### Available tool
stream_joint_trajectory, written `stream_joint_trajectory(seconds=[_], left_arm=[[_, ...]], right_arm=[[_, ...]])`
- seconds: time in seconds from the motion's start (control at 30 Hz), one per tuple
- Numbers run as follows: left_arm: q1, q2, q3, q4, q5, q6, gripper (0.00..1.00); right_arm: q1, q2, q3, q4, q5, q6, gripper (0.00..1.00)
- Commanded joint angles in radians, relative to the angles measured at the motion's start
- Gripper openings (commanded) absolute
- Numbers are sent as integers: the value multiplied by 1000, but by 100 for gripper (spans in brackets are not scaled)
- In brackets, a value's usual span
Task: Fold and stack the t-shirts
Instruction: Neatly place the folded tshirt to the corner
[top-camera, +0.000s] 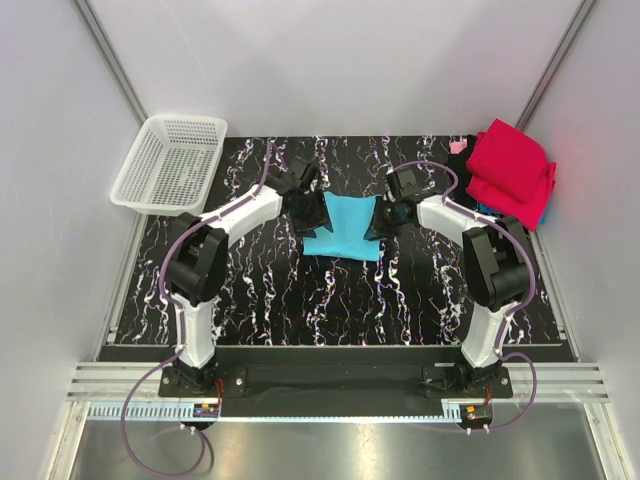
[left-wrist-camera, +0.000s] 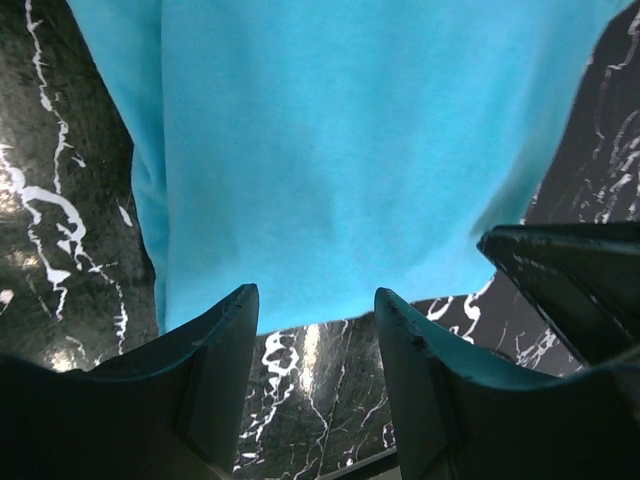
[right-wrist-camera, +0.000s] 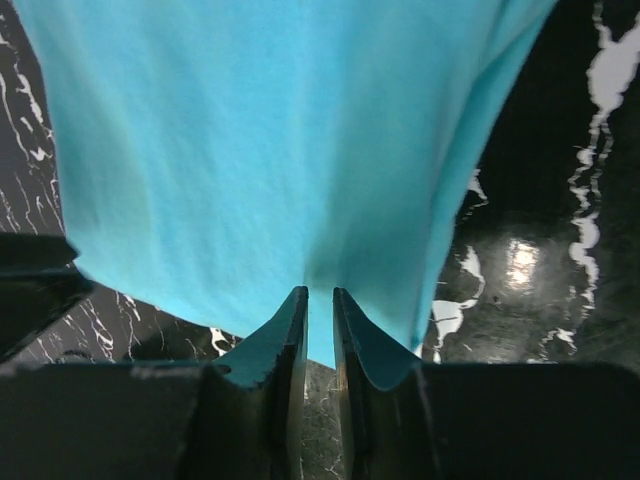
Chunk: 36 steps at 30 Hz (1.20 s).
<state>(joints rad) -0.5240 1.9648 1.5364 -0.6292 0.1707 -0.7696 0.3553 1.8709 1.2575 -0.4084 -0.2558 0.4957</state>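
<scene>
A turquoise t-shirt (top-camera: 343, 228) lies folded into a rectangle at the middle back of the black marble table, between my two grippers. My left gripper (top-camera: 306, 216) sits at its left edge. In the left wrist view it (left-wrist-camera: 315, 300) stands open, with bare table between the fingers and the shirt's (left-wrist-camera: 340, 150) edge just past the tips. My right gripper (top-camera: 379, 220) is at the shirt's right edge. Its jaws (right-wrist-camera: 320, 295) are nearly together, with nothing held between them. A crimson t-shirt (top-camera: 512, 168) tops a heap at the back right.
A white mesh basket (top-camera: 170, 160) stands at the back left corner. Pink (top-camera: 458, 146) and blue (top-camera: 486, 208) cloth peek from under the crimson heap. Grey walls close in both sides and the back. The right gripper's finger (left-wrist-camera: 580, 280) shows in the left wrist view.
</scene>
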Motion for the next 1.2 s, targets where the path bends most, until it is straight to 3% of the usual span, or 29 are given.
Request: stream_joint_trajectory(seconds=[0.0,0.3,0.63,0.9,1.17], left_arm=[[-2,48,45,37,27,-19,55],[-19,106,11,34,18,-22,55],[-21,77,-125,-21,-115,-28,55],[-21,65,-147,-122,-249,-11,55],[-21,71,-165,-216,-366,-16,56]], right_arm=[[24,-32,10,59,-28,10,23],[50,2,-18,80,-45,30,22],[60,14,-191,111,-27,86,20],[65,-49,-276,14,140,113,21],[63,-61,-290,-50,204,118,21]])
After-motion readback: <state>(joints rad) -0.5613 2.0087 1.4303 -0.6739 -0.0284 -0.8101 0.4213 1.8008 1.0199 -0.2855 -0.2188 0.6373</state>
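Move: The folded t-shirt's middle lies some 5 cm ahead of the left hand, about 4 cm to its right and 6 cm below; its near left corner is roughly 2 cm back and 5 cm to the left of that hand. From the right hand the t-shirt's middle is 4 cm ahead, 7 cm left, 3 cm below. The red shirts are about 19 cm ahead and 32 cm right of the right hand, the white basket about 23 cm ahead and 37 cm left of the left. Both hands bring their fingertips down onto the t-shirt near its near corners. The left sinks about 5 cm with fingers still half open, then slides left and back towards its corner, its left side rolling up some 15 degrees; the right, fingers nearly shut, edges 2 cm left, then goes back about 5 cm and down towards the near right corner. ##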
